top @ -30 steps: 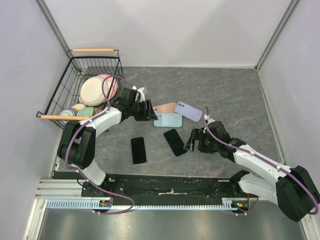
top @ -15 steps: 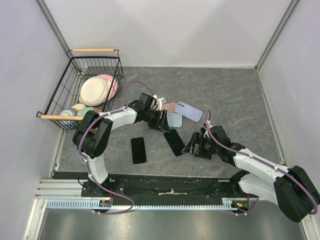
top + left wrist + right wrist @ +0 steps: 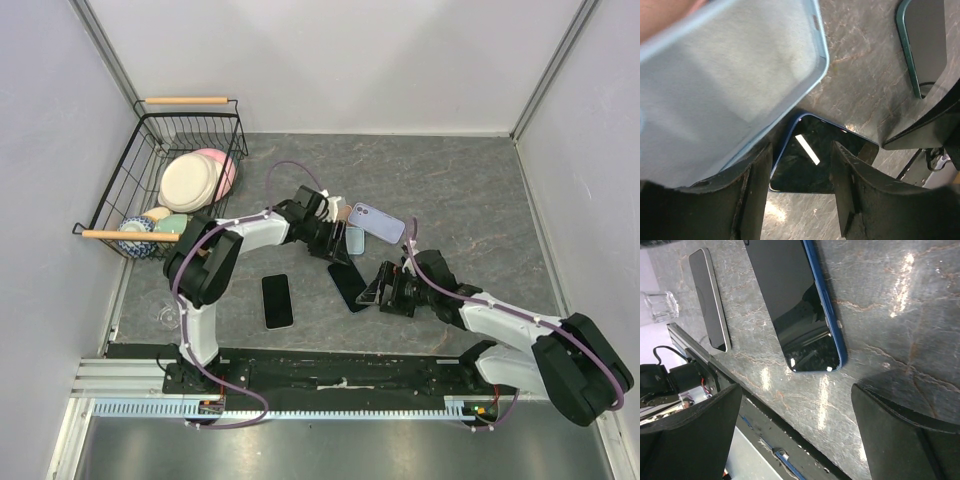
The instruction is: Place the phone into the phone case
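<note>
A black phone (image 3: 348, 284) with a blue rim lies flat mid-table, also in the left wrist view (image 3: 815, 165) and the right wrist view (image 3: 795, 305). Just behind it is a light blue phone case (image 3: 354, 240), hollow side up (image 3: 725, 85); its near edge lies close to the phone's far end. My left gripper (image 3: 337, 246) hovers over the case's near edge. Its jaws (image 3: 801, 150) are apart with only the phone's corner and bare table between them, and the case edge runs up to the left finger (image 3: 752, 190). My right gripper (image 3: 380, 290) stands wide open (image 3: 795, 395) beside the phone's near right end, holding nothing.
A second dark phone (image 3: 277, 300) lies left of the first (image 3: 710, 300). A purple case (image 3: 378, 222) and a pink one (image 3: 338, 212) sit behind the blue case. A wire basket (image 3: 150, 150) of dishes stands far left. A glass (image 3: 165, 317) stands near the left base.
My left gripper has swung right and nearer, from the blue case's left edge to over it and the phone's far end. The right gripper has crept slightly left.
</note>
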Robot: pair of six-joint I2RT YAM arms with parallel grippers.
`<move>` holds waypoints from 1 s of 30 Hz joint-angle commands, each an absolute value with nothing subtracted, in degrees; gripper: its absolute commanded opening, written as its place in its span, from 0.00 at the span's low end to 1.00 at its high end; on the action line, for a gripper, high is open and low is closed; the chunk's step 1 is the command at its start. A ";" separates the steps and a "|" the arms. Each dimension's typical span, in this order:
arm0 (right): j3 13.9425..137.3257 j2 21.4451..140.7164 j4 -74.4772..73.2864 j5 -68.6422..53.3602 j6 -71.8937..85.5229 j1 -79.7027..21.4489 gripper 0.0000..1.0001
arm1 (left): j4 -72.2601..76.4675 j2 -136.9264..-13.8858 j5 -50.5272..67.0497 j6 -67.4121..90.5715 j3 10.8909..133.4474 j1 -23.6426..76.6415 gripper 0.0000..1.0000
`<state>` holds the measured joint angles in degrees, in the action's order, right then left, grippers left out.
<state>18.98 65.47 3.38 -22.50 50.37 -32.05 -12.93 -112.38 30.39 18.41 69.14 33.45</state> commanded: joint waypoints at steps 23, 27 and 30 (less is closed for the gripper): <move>22.76 63.82 0.00 -18.99 46.41 -32.25 0.98 | -5.53 -91.32 14.97 29.45 44.29 42.19 0.58; 23.55 61.53 -5.17 -16.27 44.74 -32.26 0.98 | -12.11 -88.60 7.22 27.07 48.86 40.62 0.61; 23.73 59.94 -6.76 -15.12 43.86 -32.17 0.98 | -16.41 -89.91 3.35 25.75 53.77 36.76 0.62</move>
<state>21.34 62.28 -2.94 -18.59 46.57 -32.05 -9.78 -90.91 13.47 28.71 47.00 40.99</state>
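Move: The dark phone in its blue frame lies just back from the left hand: its far end is right at the fingertips, its middle about 7 cm back, 2 cm to the right and 2 cm below. At that same low level, the light blue case is some 5 cm ahead and 1 cm left, the pink case about 10 cm ahead and 4 cm left, and the lavender case 9 cm ahead and 9 cm right. From the right hand the phone's middle is roughly 7 cm left, level fore and aft, 4 cm below. With its half-open fingers low at the phone's far end, the left hand pulls straight back towards the robot's base by about 11 cm, staying at one height and away from the light blue case, the outer finger dragging the phone's far edge along. Then it leaves the phone, swinging some 4 cm forward and 3 cm left while the wrist turns roughly 10 degrees counter-clockwise. ##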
